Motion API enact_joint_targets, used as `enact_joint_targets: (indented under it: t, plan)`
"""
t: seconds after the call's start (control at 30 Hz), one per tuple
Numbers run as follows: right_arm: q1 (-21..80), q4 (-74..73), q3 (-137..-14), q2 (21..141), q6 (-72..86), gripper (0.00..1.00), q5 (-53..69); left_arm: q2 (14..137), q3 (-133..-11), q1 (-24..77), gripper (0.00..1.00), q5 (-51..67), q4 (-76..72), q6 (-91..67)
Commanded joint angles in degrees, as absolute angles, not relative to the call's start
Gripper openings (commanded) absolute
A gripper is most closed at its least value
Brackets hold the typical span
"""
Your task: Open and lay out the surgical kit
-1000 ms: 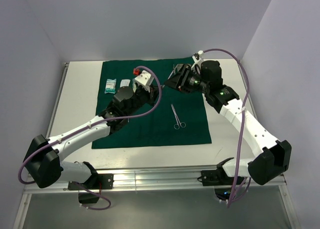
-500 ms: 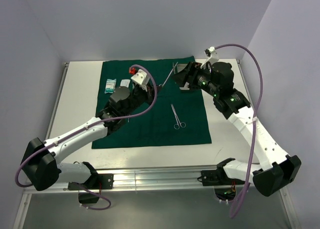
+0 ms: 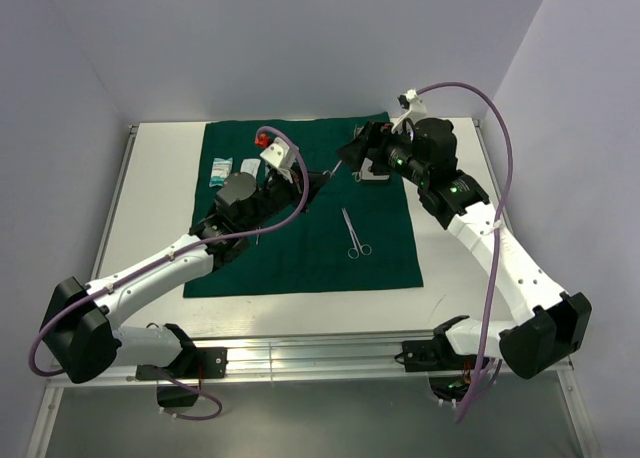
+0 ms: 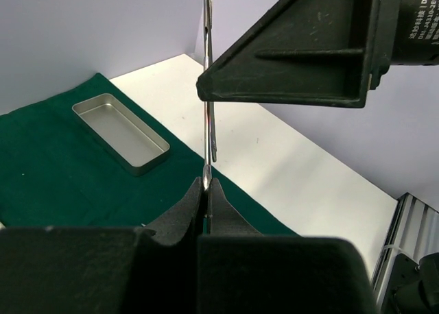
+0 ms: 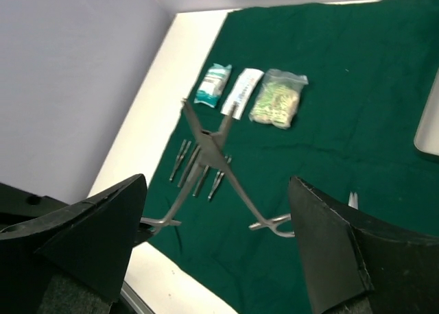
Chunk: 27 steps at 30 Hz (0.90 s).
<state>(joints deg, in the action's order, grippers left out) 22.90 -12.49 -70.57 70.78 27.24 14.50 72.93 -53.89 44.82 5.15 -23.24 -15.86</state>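
The dark green cloth [image 3: 300, 248] lies spread flat on the table. My left gripper [image 3: 312, 181] [image 4: 208, 182] is shut on a slim steel clamp [image 4: 208, 88] [image 5: 212, 149] and holds it in the air over the cloth. The clamp's arms are spread, and one ring handle [image 5: 274, 225] hangs free. My right gripper [image 3: 354, 150] [image 5: 218, 182] stands open around the clamp without touching it. The steel tray [image 4: 120, 132] [image 3: 374, 177] sits on the cloth, partly under the right gripper. Three pale packets [image 5: 241, 91] [image 3: 222, 170] lie at the cloth's far left. Scissors [image 3: 353, 234] rest mid-cloth.
Several tweezers and clamps [image 5: 199, 170] lie side by side on the cloth below the packets. Bare white table [image 3: 160, 208] borders the cloth left and right. Both arms' purple cables [image 3: 490, 218] loop above the table. An aluminium rail [image 3: 300, 353] runs along the near edge.
My right gripper's jaws have spread wide apart and its wrist has shifted slightly up and right. The left gripper keeps its hold on the clamp.
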Motion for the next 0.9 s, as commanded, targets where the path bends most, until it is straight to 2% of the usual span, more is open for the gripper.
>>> enact_joint_targets:
  t: [0.0,0.17,0.53,0.67,0.87]
  plan:
    - [22.5,-7.3,-72.8,70.8,28.2,0.9,17.4,71.2,-55.2,44.6,0.0,6.1,-26.6,-17.4]
    - [22.6,-9.3,-72.3,72.1,32.5,0.74,21.0,71.6,-56.5,44.6,0.0,3.3,-25.3,-16.1]
    - [23.1,-9.8,-71.7,73.1,36.5,0.58,23.0,72.2,-57.3,44.6,0.0,2.6,-25.1,-15.9]
    - [23.3,-9.9,-71.5,72.8,37.3,0.47,23.6,72.3,-57.3,44.6,0.0,1.8,-25.0,-15.9]
    - [23.7,-10.1,-71.0,72.6,38.3,0.45,24.3,72.7,-57.6,44.6,0.0,1.5,-24.9,-15.5]
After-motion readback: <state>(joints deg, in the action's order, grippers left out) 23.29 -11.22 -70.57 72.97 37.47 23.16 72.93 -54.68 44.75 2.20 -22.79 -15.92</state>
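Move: The ring-handled clamp stands spread open, jaws up. Its middle is about 2 cm left of the right hand point and 2 cm above it, and some 2 cm ahead, 4 cm right and 3 cm above the left hand, which already pinches one ring. On the cloth roughly 30 cm below, from the right hand, the tray lies some 17 cm ahead and 3 cm right, the scissors about 4 cm back and 1 cm left. The clamp's spread handles are brought together by the right fingers, which close from nearly wide open to about half as that hand shifts some 3 cm left and 1.5 cm back, towards the left hand, turning around 15 degrees. The left hand all but stays put and keeps its pinch on its ring, with the right finger still at the other ring. ##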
